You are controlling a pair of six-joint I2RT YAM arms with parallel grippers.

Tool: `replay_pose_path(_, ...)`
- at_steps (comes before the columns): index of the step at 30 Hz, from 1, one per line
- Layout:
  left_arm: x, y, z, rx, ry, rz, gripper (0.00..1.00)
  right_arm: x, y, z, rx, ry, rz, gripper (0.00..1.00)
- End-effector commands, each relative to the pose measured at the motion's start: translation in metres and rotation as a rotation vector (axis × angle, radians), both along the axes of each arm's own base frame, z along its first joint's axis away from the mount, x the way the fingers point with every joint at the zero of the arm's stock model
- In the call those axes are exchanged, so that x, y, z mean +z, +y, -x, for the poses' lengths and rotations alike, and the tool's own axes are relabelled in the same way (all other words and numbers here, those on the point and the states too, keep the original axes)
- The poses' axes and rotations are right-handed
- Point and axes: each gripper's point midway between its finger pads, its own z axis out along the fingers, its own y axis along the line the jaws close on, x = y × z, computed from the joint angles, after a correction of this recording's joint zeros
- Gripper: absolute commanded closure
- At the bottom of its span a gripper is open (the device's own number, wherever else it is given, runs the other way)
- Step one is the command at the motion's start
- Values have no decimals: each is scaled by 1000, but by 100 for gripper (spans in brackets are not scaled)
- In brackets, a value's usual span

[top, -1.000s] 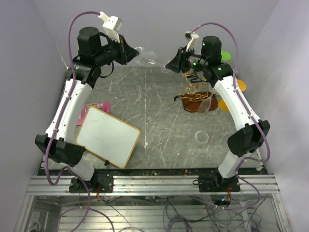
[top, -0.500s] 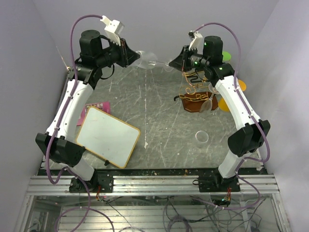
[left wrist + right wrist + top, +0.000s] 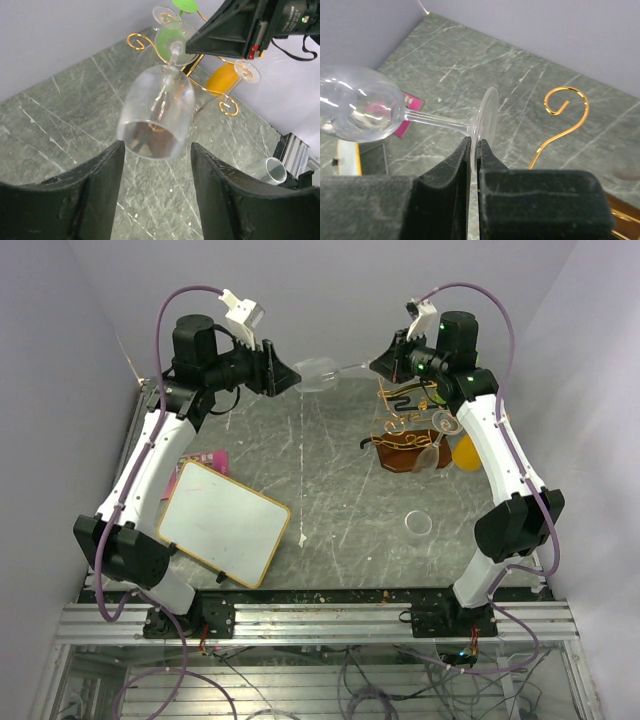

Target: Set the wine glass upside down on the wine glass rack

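The clear wine glass (image 3: 318, 371) hangs sideways in the air over the back of the table, bowl to the left, foot to the right. My right gripper (image 3: 378, 365) is shut on the rim of its foot (image 3: 485, 120). The stem runs left to the bowl (image 3: 357, 107). My left gripper (image 3: 285, 373) stands open, its fingers on either side of the bowl's mouth (image 3: 157, 112) and apart from it. The wine glass rack (image 3: 405, 430), gold wire on a dark brown base, stands just below my right gripper. Its gold hook (image 3: 565, 107) is empty.
A green glass (image 3: 172, 37) and an orange glass (image 3: 222, 77) hang on the rack, and a clear one (image 3: 430, 455) hangs there too. A whiteboard (image 3: 222, 522) lies at the left over a pink card (image 3: 200, 462). A small clear cup (image 3: 417, 524) stands at the front right.
My right gripper closed on the glass's foot. My left gripper then opened and let go of the bowl. The glass shifted slightly to the right.
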Motion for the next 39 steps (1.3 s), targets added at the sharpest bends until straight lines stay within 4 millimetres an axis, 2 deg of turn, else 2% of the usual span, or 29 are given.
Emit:
replay_pose_path(1,20,8,22,-32,-122,-64,32,24,-8,-8,-19,-123,47,100)
replay_pose_path(7,14,28,21,29,-169,-180,19,24,-17,-16,-51,-172,113,100)
replay_pose_path(15,13,45,17,91,-191,-245,12,30,-28,-28,-59,-317,313,100)
replay_pose_path(27,7,51,9,126,-178,-245,5,12,-41,-45,-64,-465,698,100)
replay_pose_path(39,3,49,9,111,-170,-243,5,-8,-48,-65,-72,-491,867,100)
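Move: The right hand, already pinching the wine glass by its foot with the bowl out to the back left, goes for the rack's free far-left hook, about 7 cm ahead, 2 cm to its right and some 6 cm below. A clear glass hangs on the next far hook, roughly 11 cm right of that hook, and another about 8 cm back and 17 cm right of the hand, both about 14 cm lower than the hand. From the left hand the free hook is some 12 cm ahead, 21 cm right and 9 cm below. Keeping its pinch on the foot, the right hand carries the wine glass about 5 cm forward and nearly as far right towards the rack's free far-left hook, first level and then sinking some 3 cm, while the wrist rolls about 45 degrees left side down and tips the fingers forward-down, swinging the bowl downward. The left hand, already clear of the bowl, spreads its fingers from partly to almost fully open and backs off about 4 cm to the left, with a slight roll. ##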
